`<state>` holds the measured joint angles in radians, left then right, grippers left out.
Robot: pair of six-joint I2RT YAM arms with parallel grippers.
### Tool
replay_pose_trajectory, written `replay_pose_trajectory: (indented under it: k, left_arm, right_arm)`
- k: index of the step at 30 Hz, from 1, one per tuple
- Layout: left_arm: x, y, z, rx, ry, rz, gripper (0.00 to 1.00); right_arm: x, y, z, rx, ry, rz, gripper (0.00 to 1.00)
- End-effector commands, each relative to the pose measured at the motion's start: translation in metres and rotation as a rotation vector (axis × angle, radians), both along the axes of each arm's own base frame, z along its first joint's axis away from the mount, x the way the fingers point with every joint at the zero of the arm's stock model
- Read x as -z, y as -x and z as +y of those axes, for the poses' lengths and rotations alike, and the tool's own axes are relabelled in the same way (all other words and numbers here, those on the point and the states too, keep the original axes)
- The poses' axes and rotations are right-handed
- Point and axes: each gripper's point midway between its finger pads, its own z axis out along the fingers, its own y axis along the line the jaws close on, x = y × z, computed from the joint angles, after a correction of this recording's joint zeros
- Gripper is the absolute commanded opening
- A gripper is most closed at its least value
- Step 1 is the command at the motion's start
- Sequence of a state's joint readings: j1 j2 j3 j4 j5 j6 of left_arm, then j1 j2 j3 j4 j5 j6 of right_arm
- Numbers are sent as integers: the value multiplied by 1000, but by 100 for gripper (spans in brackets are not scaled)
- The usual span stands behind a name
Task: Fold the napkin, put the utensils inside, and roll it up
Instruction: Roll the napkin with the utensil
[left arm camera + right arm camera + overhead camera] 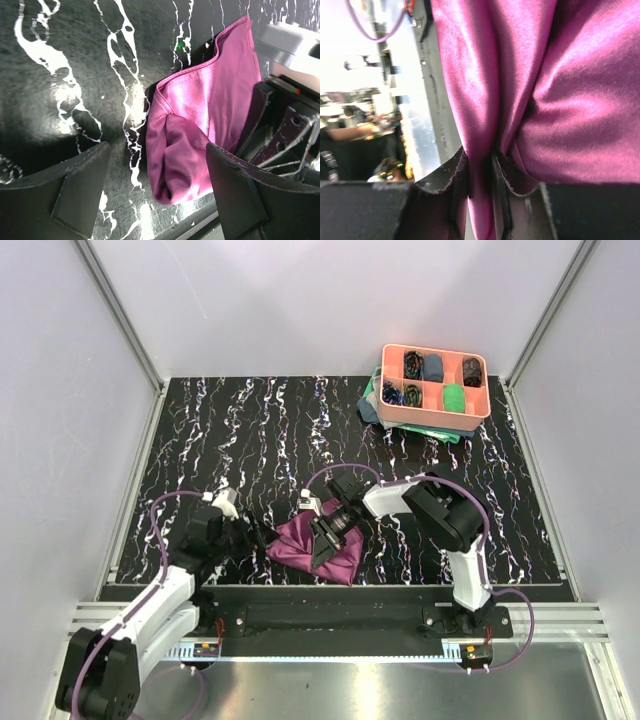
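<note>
The plum-purple napkin lies crumpled near the table's front edge. My right gripper reaches into it from the right. In the right wrist view this gripper is shut on a pinched fold of the napkin. My left gripper sits just left of the cloth. In the left wrist view it is open, its two dark fingers wide apart, and the napkin's bunched left end lies between them. The utensils are out of view.
A pink compartment tray holding small cloth rolls stands at the back right on a teal-green cloth. The black marbled tabletop ends at a metal rail just in front of the napkin.
</note>
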<state>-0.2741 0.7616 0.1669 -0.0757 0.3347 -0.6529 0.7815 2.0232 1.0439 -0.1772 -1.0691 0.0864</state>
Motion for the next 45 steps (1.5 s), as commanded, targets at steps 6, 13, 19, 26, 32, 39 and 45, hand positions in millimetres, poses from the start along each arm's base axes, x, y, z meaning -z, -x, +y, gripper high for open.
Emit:
replay_pose_trajectory:
  k: [6, 13, 19, 26, 32, 39, 45]
  left_arm:
    - [-1, -10, -21, 106, 50, -27, 78]
    - [14, 2, -28, 152, 45, 56, 54]
    - [25, 10, -29, 156, 37, 118, 19]
    - [35, 18, -26, 155, 8, 191, 0]
    - [41, 18, -19, 120, -35, 223, 0]
    - [43, 17, -15, 106, -70, 257, 0]
    - [43, 17, -14, 99, -79, 274, 0]
  right_arm:
    - [-10, -2, 5, -26, -74, 134, 28]
    - [-5, -9, 4, -7, -64, 137, 29]
    - [-3, -13, 4, 7, -50, 123, 29]
    - [-14, -30, 8, 68, -20, 21, 38]
    - [-54, -49, 10, 149, -33, -155, 65]
    - [-66, -51, -7, 247, 103, -595, 75]
    - [-62, -41, 0, 278, 194, -940, 81]
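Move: The napkin's left end, its folded edge, lies just to the right of my left hand, about 3 cm over, level fore and aft, and some 2 cm lower. The near fold of the roll is already between my right fingers, right at the hand. From that right hand, the left end is roughly 8 cm to the left and 5 cm farther out, and the napkin's near right corner about 6 cm to the right and 4 cm back. I slip my open left hand about 3 cm right and 2 cm down onto the napkin's left end, shut the fingers to pinch it, and hold there. My right hand first keeps its place on the near fold, turning slightly; once the left has its grip, I open those fingers, let go and lift some 8 cm up and forward, easing back a little at the end while turning back about 40 degrees. ##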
